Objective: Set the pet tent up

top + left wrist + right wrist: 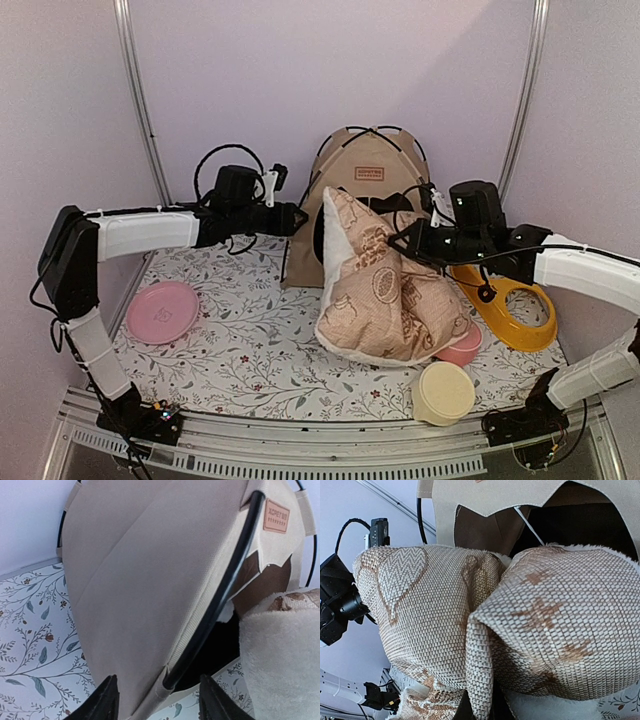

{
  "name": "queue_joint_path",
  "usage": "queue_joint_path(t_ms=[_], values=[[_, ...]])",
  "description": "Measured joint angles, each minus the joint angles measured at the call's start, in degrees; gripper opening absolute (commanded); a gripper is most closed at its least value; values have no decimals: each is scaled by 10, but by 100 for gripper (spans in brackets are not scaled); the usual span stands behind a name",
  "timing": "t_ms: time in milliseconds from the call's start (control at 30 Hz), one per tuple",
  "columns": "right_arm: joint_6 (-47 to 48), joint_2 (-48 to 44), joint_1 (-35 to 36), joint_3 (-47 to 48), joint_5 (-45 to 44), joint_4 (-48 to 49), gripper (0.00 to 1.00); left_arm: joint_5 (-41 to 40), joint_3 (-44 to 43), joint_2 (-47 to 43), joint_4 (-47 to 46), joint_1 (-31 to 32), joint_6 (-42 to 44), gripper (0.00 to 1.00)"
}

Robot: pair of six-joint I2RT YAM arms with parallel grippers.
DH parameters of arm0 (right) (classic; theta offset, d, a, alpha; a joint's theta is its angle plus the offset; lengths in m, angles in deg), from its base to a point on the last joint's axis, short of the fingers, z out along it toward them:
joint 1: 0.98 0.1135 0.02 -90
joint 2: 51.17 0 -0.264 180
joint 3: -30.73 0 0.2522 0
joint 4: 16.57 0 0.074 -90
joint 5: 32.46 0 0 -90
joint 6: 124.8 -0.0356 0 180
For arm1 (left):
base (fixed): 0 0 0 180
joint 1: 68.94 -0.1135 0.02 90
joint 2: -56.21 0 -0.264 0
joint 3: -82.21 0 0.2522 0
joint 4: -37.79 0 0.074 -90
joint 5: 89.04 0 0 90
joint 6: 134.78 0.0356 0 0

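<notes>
The tan pet tent [365, 172] stands upright at the back of the mat, black poles arched over it and a brown label patch [276, 516] above its doorway. The bear-print cushion [385, 290] stands bunched on edge in front of the doorway. My left gripper [157, 700] is open, its jaws on either side of the tent's front left edge and pole, partway up. My right gripper [482, 707] is shut on a fold of the cushion [480, 675], in front of the tent's right half. The tent's doorway edge [520, 500] shows above the cushion.
A pink plate [163, 311] lies at the left of the floral mat [250, 340]. A yellow bowl stand [515, 310] is at the right, a pink bowl [462, 347] under the cushion's edge, and a cream lidded bowl [443, 392] near the front.
</notes>
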Motion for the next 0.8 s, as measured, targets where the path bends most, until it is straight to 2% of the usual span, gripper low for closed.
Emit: queue_joint_path(t_ms=[167, 200, 333, 533, 800], values=[[0, 52, 0, 36, 10, 0, 0, 8, 9, 0, -7, 5, 0, 4], [0, 62, 0, 40, 12, 0, 0, 7, 13, 0, -10, 7, 0, 0], [0, 90, 6, 42, 20, -9, 0, -6, 36, -18, -26, 20, 17, 0], [2, 102, 16, 42, 4, -40, 0, -36, 96, -89, -16, 58, 9, 0], [3, 82, 17, 45, -102, -119, 0, -66, 144, -160, 19, 88, -3, 0]])
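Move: The tent's front-left pole passes almost between the open left fingers, about 1 cm ahead and 1 cm right at their height. The right hand still grips the cushion; from it the tent opening lies some 14 cm ahead, 7 cm left and 10 cm lower. The pink bowl is about 9 cm back, 15 cm right and 21 cm below the right hand; the yellow feeder about 6 cm ahead, 25 cm right and 22 cm below. Left fingers pinch the pole, dragging it back about 9 cm; right hand lowers the cushion some 6 cm. ##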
